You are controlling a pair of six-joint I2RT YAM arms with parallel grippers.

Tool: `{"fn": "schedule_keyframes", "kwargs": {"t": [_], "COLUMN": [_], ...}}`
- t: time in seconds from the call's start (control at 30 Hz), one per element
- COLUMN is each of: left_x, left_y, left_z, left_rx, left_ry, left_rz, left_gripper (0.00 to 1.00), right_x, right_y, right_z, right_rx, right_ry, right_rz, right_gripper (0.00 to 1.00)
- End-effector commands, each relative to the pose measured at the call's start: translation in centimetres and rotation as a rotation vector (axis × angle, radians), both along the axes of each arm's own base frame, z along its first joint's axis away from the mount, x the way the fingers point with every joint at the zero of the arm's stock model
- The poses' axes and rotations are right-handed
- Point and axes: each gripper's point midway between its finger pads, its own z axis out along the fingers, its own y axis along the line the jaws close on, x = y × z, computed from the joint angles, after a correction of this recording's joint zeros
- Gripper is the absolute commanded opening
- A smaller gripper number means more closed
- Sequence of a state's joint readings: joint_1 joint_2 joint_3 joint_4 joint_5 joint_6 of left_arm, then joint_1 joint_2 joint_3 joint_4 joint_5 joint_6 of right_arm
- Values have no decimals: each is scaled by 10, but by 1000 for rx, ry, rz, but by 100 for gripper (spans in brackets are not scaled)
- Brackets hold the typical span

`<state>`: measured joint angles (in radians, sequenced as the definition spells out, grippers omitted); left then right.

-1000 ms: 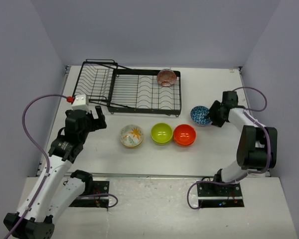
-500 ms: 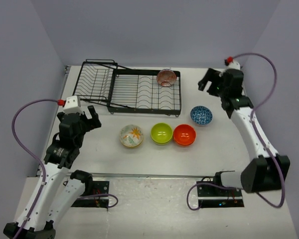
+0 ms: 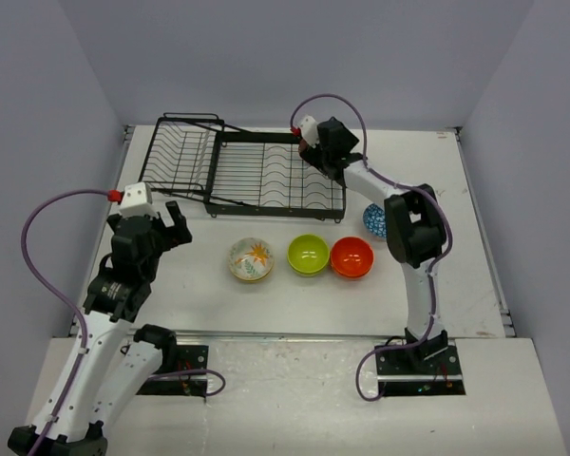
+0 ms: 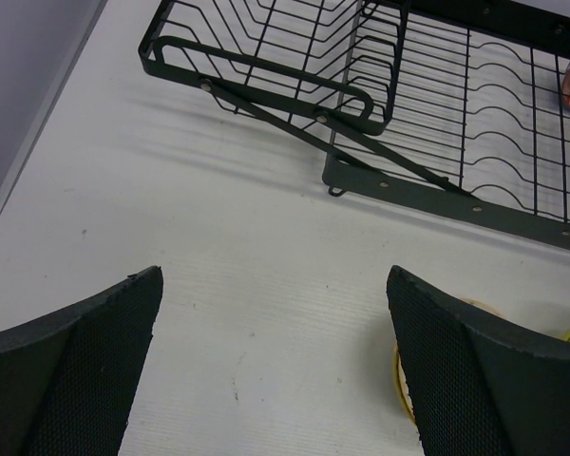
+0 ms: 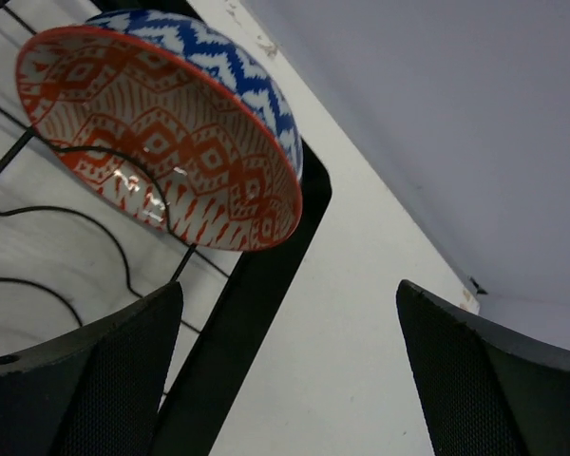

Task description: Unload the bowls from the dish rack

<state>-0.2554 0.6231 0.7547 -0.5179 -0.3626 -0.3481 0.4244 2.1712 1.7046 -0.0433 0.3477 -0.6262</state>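
The black wire dish rack lies at the back of the table. One bowl, red-orange patterned inside with blue zigzags outside, leans on edge at the rack's far right end. My right gripper stands open just in front of it, above the rack's rim, touching nothing. From above, the right gripper covers most of that bowl. Below the rack stand a floral bowl, a lime green bowl and an orange-red bowl. A blue speckled bowl shows partly behind the right arm. My left gripper is open over bare table.
The rack's angled basket section lies ahead of the left gripper. The floral bowl's rim shows beside its right finger. Grey walls close in the table at the back and on both sides.
The right arm has swung from the blue speckled bowl at the table's right to the rack's far right corner, its jaws opening wide. The left arm drew back slightly, then held still.
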Motion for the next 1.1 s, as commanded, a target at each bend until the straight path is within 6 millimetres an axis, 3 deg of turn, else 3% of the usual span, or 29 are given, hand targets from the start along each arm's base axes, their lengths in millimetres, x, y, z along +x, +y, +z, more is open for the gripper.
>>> {"fn": "schedule_keyframes", "kwargs": {"t": [0.0,0.03,0.07,0.17,0.3,0.53,0.77,1.07], "left_x": [3,3,3,5,5,4,5,4], "left_y": [0,-1,-2,-9,-12,-16,-17,-16], "left_z": [7,7,6,2,4,4,6,6], "left_rx": [-5,-6,-6,-7,-5,-6,-5,-3], "left_ry": [-24,-23,-22,-7,-12,-13,-18,-20], "left_rz": [-2,-5,-11,-38,-54,-67,-76,-71], "left_gripper": [100,100,100,100,100,100,100,100], "right_x": [38,45,52,68,78,73,79,86], "right_y": [-8,-3,2,8,10,10,16,19], "right_z": [91,74,82,65,47,39,22,10], "right_rx": [-86,-97,-84,-112,-160,-157,-179,-207], "right_ry": [-254,-229,-246,-231,-232,-243,-237,-263], "right_rz": [-9,8,14,14,30,44,80,104], "right_gripper": [93,93,92,91,83,78,60,51]}}
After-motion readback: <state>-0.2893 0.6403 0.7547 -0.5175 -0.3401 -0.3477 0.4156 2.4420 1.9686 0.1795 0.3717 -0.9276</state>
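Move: The last bowl in the dish rack, the red-and-blue patterned one, stands on edge about 9 cm ahead of the right hand, 6 cm to its left and 2 cm lower. The rack's far right corner is some 12 cm straight ahead and 8 cm below; on the table, 10 cm below, the blue bowl lies 21 cm back and 11 cm right. From the left hand the patterned bowl is about 42 cm ahead, 38 cm right and 12 cm below. The patterned bowl's right rim is brought between the right hand's fingers: the hand goes about 7 cm forward, hopping up some 4 cm and sinking back to its starting height, then creeps on slightly forward. The open fingers narrow to about half as they straddle the rim, left one on the inner side, right one outside, while the hand's left side rolls down and its tips lift, each about 10 degrees. ##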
